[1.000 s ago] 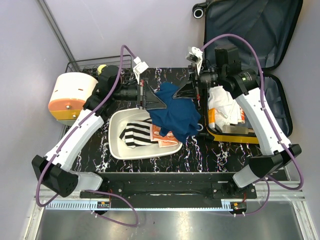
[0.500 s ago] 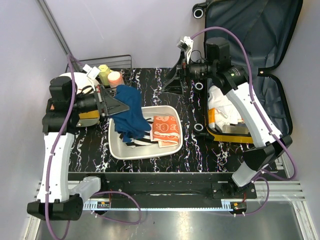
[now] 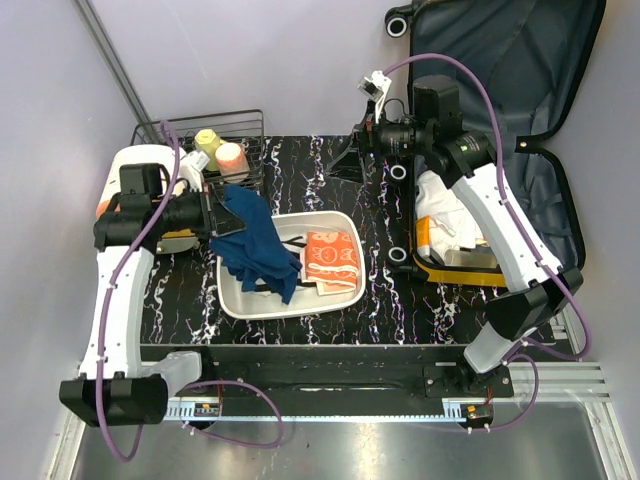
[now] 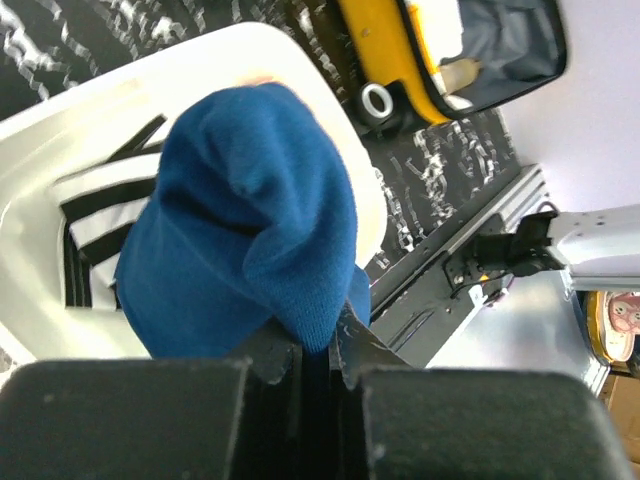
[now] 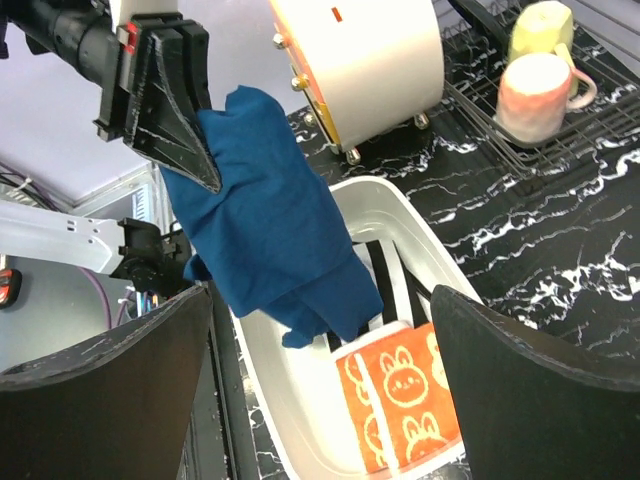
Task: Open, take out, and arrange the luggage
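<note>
The luggage (image 3: 545, 205), a yellow hard-shell suitcase, lies open at the table's right edge with its dark lid (image 3: 500, 60) raised; white clothing (image 3: 450, 215) lies inside. My left gripper (image 3: 222, 212) is shut on a blue cloth (image 3: 258, 240), which hangs over the left end of the white tray (image 3: 335, 300). The left wrist view shows the jaws (image 4: 315, 350) pinching the blue cloth (image 4: 250, 220) above a striped cloth (image 4: 90, 215). An orange rabbit towel (image 3: 332, 260) lies in the tray. My right gripper (image 3: 345, 165) stands open and holds nothing, above the table's back middle.
A cream-and-orange round container (image 3: 150, 175) stands at the left, partly behind my left arm. Behind it a wire rack (image 3: 250, 125) holds a yellow cup (image 3: 207, 139) and a pink cup (image 3: 231, 156). The suitcase's wheels (image 3: 399, 172) face the tray.
My right gripper has opened, let go of the blue cloth and drawn back. My left arm has swung left with the cloth, which now hangs over the tray's left end.
</note>
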### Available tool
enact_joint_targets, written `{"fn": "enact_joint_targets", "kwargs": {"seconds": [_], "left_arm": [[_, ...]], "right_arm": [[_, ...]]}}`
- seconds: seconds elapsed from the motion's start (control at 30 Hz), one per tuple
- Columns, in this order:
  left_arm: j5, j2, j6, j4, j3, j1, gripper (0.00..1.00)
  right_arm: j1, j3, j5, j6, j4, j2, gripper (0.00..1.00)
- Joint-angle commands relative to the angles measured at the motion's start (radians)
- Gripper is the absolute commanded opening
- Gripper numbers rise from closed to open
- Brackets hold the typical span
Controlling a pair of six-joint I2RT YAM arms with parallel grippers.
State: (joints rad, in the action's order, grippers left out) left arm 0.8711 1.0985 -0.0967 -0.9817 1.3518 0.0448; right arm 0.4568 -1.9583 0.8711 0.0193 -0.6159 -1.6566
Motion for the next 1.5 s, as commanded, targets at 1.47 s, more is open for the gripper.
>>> {"fn": "enact_joint_targets", "kwargs": {"seconds": [1.47], "left_arm": [[-0.001,0.152,-0.546,0.719,-0.269,-0.347,0.00]], "right_arm": [[-0.115,0.177,-0.017,0.053,-0.033,0.126,1.00]]}}
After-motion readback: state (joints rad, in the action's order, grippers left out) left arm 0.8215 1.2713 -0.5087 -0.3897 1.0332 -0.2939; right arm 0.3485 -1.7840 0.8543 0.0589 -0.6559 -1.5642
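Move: The left hand holds the blue cloth above the left part of the white tub, whose middle is about 10 cm to its right, roughly level ahead and some 27 cm below. In the tub the striped cloth lies about 7 cm to this hand's right and the orange towel about 19 cm right, both level ahead; the pink mug stands roughly 20 cm ahead and 3 cm left. From the right hand the tub's middle is about 12 cm left, 8 cm back and 36 cm below. Keeping its pinch on the blue cloth, the left hand plunges about 19 cm at the tub's left part, swaying right and back and easing some 5 cm forward as its fingers tip down by roughly 20 degrees, then lifts about halfway back up while sweeping some 10 cm right to above the tub's middle, the tip partly undone. The empty right hand, fingers staying wide open, backs off to the right by about 5 cm and sinks nearly 4 cm, then waits. ##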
